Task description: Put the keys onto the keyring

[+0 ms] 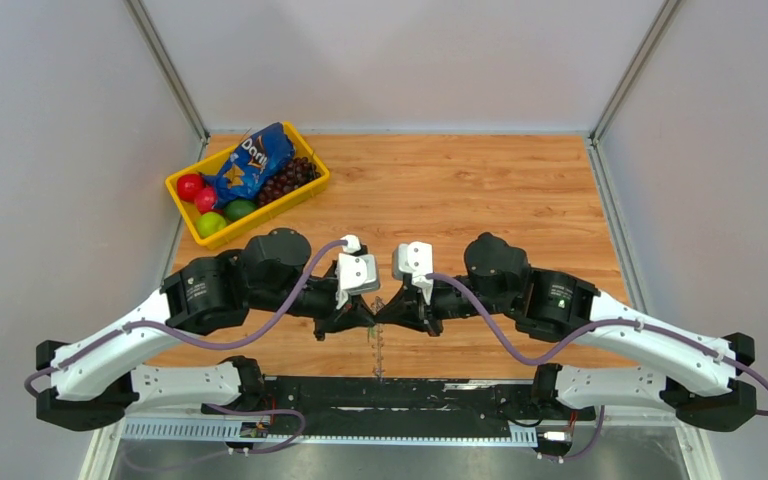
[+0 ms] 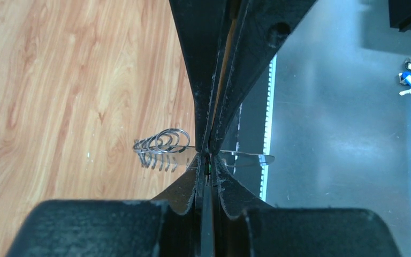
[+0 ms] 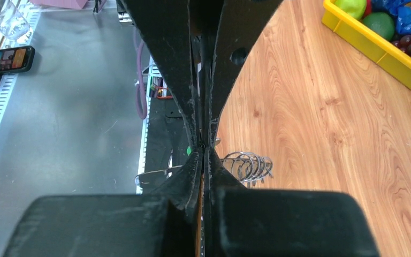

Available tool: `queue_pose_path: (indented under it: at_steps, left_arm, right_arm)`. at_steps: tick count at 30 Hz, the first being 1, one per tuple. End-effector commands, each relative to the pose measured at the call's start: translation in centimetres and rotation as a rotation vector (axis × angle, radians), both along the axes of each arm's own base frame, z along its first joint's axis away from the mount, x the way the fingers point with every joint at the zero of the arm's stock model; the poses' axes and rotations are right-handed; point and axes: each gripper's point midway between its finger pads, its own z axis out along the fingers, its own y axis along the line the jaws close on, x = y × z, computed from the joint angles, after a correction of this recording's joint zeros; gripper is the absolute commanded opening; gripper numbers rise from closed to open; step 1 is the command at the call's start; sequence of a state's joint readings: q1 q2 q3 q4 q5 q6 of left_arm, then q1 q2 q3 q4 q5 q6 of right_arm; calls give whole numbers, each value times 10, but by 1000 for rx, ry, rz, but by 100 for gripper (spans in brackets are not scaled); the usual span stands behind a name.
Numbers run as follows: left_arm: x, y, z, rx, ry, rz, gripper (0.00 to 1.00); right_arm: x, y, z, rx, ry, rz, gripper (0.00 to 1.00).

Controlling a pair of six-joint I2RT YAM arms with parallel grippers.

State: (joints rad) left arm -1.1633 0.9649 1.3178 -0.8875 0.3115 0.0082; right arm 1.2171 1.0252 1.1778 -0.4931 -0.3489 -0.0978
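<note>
My two grippers meet tip to tip above the table's near edge. In the left wrist view my left gripper (image 2: 207,160) is pressed together on the keys, of which only the green tag (image 2: 207,167) shows between the fingers. The keyring (image 2: 163,142) is a thin silvery hoop seen edge-on, with a cluster of small rings over the wood. Its wire runs through the tips of my right gripper (image 3: 203,152), which is shut on it. From above, the keyring (image 1: 379,350) hangs just below the left gripper (image 1: 362,318) and the right gripper (image 1: 392,312).
A yellow bin (image 1: 185,195) at the back left holds a blue chips bag (image 1: 253,160), fruit and grapes. The wooden table ends just below the grippers at a black rail (image 1: 410,392). A phone (image 3: 5,58) lies on the perforated rail at the grey floor's far edge.
</note>
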Motion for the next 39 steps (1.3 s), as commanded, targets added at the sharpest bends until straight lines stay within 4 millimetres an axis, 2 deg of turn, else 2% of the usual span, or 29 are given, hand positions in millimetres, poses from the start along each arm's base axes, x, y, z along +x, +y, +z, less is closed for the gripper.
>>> queue_pose_path:
  at_steps: [1, 7, 10, 15, 22, 39]
  left_arm:
    - [-1, -3, 44, -178, -82, -16, 15]
    - [-4, 0, 63, -282, -125, -32, 28]
    - [-7, 0, 68, -313, -135, -46, 30]
    - [-10, -1, 72, -339, -140, -68, 31]
    - [-11, -5, 66, -331, -133, -78, 32]
    - [-9, -7, 62, -329, -147, -82, 30]
  right_arm:
    - [-5, -5, 30, 115, -25, -3, 0]
    - [-3, -12, 46, 170, -17, -41, 0]
    - [-3, -15, 53, 194, -6, -51, 0]
    - [-4, -18, 63, 229, -2, -61, 0]
    - [-6, -20, 72, 259, 16, -62, 0]
    - [-14, -19, 81, 285, 22, -22, 0]
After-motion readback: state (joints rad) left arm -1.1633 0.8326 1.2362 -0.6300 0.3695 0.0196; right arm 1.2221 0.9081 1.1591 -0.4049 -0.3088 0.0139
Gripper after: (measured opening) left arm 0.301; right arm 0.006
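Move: The keyring, a curved metal strip with spring rings on its far end, hangs between the two hands. Its middle is some 2 cm below the left hand's fingertips, about 1 cm back and 1 cm to the right. From the right hand it is about 1 cm back, 2 cm below and neither left nor right. The green key tag is roughly 2 cm below and 1 cm back of the left fingertips, level with them sideways, and about 1 cm to the right hand's left, 1 cm back and 2 cm below. The keyring stays pinched in the right hand's shut fingers, which carry it up about 5 cm and a little to the right, tipping up some 10 degrees. The left fingers open to about a third, letting go, while that hand rises about 6 cm alongside and settles back 1 cm, fingertips swinging up some 15 degrees and staying open beside the ring. ##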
